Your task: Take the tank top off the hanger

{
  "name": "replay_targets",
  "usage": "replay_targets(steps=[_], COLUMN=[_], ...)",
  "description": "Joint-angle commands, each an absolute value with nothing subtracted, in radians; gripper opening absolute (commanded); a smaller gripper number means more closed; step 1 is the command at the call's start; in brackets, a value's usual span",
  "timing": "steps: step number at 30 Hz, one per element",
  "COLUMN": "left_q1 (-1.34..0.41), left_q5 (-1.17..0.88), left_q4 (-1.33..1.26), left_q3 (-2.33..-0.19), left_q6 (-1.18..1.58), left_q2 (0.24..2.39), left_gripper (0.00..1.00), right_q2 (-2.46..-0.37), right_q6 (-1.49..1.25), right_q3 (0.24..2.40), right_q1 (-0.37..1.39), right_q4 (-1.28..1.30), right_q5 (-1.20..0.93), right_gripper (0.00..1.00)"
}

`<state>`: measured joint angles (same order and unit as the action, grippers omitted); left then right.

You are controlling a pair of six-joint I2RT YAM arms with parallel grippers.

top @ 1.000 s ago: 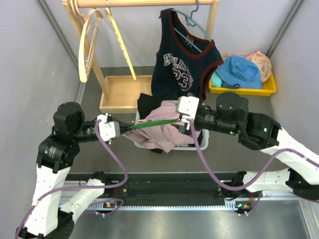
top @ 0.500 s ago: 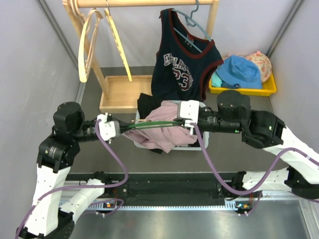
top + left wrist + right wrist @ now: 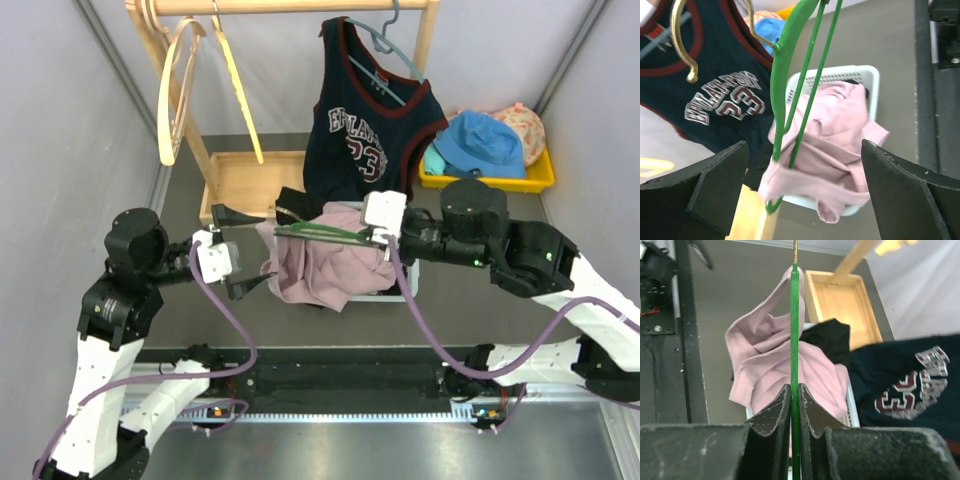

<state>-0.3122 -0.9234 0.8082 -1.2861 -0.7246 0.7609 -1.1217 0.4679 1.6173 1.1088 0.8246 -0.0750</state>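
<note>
A pink tank top (image 3: 325, 268) hangs from a green hanger (image 3: 320, 232) over the white basket (image 3: 405, 290). My right gripper (image 3: 372, 235) is shut on the hanger's thin bar (image 3: 794, 330), and its jaws pinch the bar (image 3: 794, 395). In the left wrist view one pink strap (image 3: 835, 145) still loops round the hanger's low end (image 3: 782, 85). My left gripper (image 3: 240, 250) stands wide open just left of the garment, with nothing between its fingers (image 3: 805, 190).
A navy jersey (image 3: 365, 130) hangs on a blue hanger (image 3: 390, 45) from the wooden rack (image 3: 245, 185) behind. Empty wooden hangers (image 3: 180, 90) dangle at the left. A yellow tray (image 3: 540, 175) with hats sits at back right. Dark clothes lie in the basket.
My left gripper let go of the hanger's end and opened wide. My right gripper closed on the hanger bar, and the pink top sagged down on the left.
</note>
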Motion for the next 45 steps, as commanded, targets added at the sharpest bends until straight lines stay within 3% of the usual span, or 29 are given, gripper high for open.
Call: replay_targets(steps=[1, 10, 15, 29, 32, 35, 39, 40, 43, 45], left_q1=[-0.311, -0.311, -0.321, -0.402, -0.402, -0.402, -0.405, -0.405, -0.405, -0.405], left_q5=[-0.896, -0.821, -0.793, -0.769, -0.767, -0.793, -0.772, -0.764, -0.713, -0.696], left_q4=[0.664, 0.566, 0.143, 0.052, 0.025, 0.012, 0.006, 0.008, 0.008, -0.029], left_q3=[-1.273, -1.074, -0.873, -0.864, -0.864, -0.867, -0.862, -0.861, -0.854, -0.850], left_q6=[-0.696, -0.736, -0.363, -0.101, -0.098, -0.097, -0.098, -0.109, -0.104, -0.098], left_q2=[0.747, 0.675, 0.676, 0.788, 0.799, 0.813, 0.818, 0.816, 0.816, 0.815], left_gripper=[0.99, 0.99, 0.99, 0.98, 0.90, 0.75, 0.46, 0.26, 0.00, 0.00], right_q2=[-1.032, -0.947, -0.925, -0.957, -0.963, -0.959, -0.950, -0.950, -0.939, -0.931], right_q6=[0.414, 0.342, 0.299, 0.272, 0.271, 0.265, 0.258, 0.253, 0.238, 0.233], right_q3=[1.631, 1.657, 1.658, 1.589, 1.601, 1.605, 1.603, 1.605, 1.611, 1.609], right_q1=[1.068, 1.065, 1.065, 1.065, 1.065, 1.065, 1.065, 1.065, 1.065, 1.065], right_q4=[0.781, 0.857, 0.876, 0.696, 0.695, 0.695, 0.701, 0.706, 0.718, 0.729], right_q5=[0.021, 0.138, 0.113, 0.092, 0.083, 0.075, 0.072, 0.068, 0.058, 0.057], right_gripper=[0.00, 0.00, 0.00, 0.00, 0.00, 0.00, 0.00, 0.00, 0.00, 0.00])
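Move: The pink tank top's strap, looped over the green hanger's left end, lies about 2 cm ahead of the open left gripper, 2 cm to its right and 4 cm below. From this hand, the white basket's middle is about 10 cm ahead, 14 cm right and 28 cm down; the dark jersey hangs roughly 27 cm ahead, 17 cm right, near hand height. From the right gripper, which holds the hanger, the strap lies some 16 cm left, 3 cm ahead and 5 cm below. Keep the right gripper shut on the green hanger and draw it right about 8 cm, easing back a little, while raising it slightly and turning clockwise so that the strap end swings forward. Bring the left gripper forward about 7 cm, down and somewhat right, tip it about 25 degrees, then close it from wide open to pinch the pink cloth just below the hanger's end. ##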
